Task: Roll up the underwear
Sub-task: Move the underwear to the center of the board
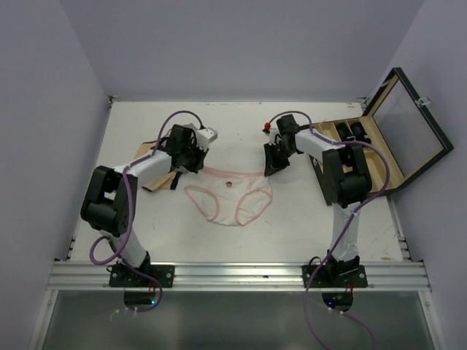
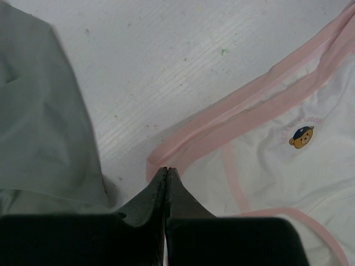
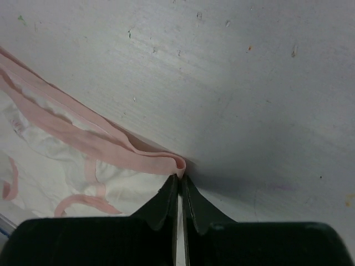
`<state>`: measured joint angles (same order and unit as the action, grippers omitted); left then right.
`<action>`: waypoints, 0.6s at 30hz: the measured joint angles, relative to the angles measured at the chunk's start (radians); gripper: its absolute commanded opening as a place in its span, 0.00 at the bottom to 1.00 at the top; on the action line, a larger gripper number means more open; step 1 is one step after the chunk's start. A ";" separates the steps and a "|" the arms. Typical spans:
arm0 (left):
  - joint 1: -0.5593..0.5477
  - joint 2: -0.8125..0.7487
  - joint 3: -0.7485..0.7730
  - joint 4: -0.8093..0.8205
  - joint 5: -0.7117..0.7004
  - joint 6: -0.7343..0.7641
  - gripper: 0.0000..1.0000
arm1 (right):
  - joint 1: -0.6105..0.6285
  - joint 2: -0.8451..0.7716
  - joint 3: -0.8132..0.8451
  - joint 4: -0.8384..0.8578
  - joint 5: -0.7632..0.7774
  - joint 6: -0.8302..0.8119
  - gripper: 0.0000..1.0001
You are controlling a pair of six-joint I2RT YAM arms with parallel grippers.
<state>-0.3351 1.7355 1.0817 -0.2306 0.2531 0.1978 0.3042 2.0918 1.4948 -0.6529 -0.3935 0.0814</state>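
The underwear [image 1: 230,198] lies spread flat mid-table, white with pink trim and a small bear print [image 2: 302,137]. Its waistband runs straight between my two grippers. My left gripper [image 1: 191,159] is shut, its tips [image 2: 166,169] resting at the waistband's left corner [image 2: 152,160]; no fabric shows between the jaws. My right gripper [image 1: 273,168] is at the other end. Its jaws [image 3: 181,177] stand a narrow slit apart, with the pink fold of the waistband corner [image 3: 166,163] pinched at the tips.
A grey cloth [image 2: 39,111] lies just left of my left gripper. A tan cloth [image 1: 152,154] sits under the left arm. At the back right, beside the right arm, stands an open wooden box [image 1: 387,157] with its dark lid raised.
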 measured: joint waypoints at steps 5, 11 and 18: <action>0.007 0.004 0.000 0.000 -0.003 -0.001 0.00 | -0.006 0.013 0.006 0.005 -0.013 0.008 0.00; 0.055 0.005 -0.004 0.021 -0.027 -0.023 0.00 | -0.021 0.001 -0.014 0.016 -0.014 -0.011 0.00; 0.078 0.047 -0.004 0.042 0.030 -0.038 0.42 | -0.029 -0.012 -0.031 0.018 -0.010 -0.038 0.00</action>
<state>-0.2573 1.7821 1.0779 -0.1883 0.2832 0.1600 0.2752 2.0796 1.4635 -0.6353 -0.4038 0.0433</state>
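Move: The left fingers still pinch the left end of the underwear's waistband, 2-3 cm above the board; the underwear's middle lies about 9 cm to their right and 7 cm back, with the bear print 9 cm right and 4 cm back. The grey cloth's middle is roughly 7 cm left and 6 cm ahead of that hand. From the right hand, already at the waistband's right end, the underwear's middle is about 11 cm left and 6 cm back, just below. Outward to the left and somewhat forward, about 3 cm, the left hand draws the pinched waistband end away from the right hand, turning slightly counter-clockwise; then it sinks a good centimetre, easing back a little, and opens about a third to let go. The right fingers finish shutting on the other end, hold on, and shift about 1 cm to the right. ##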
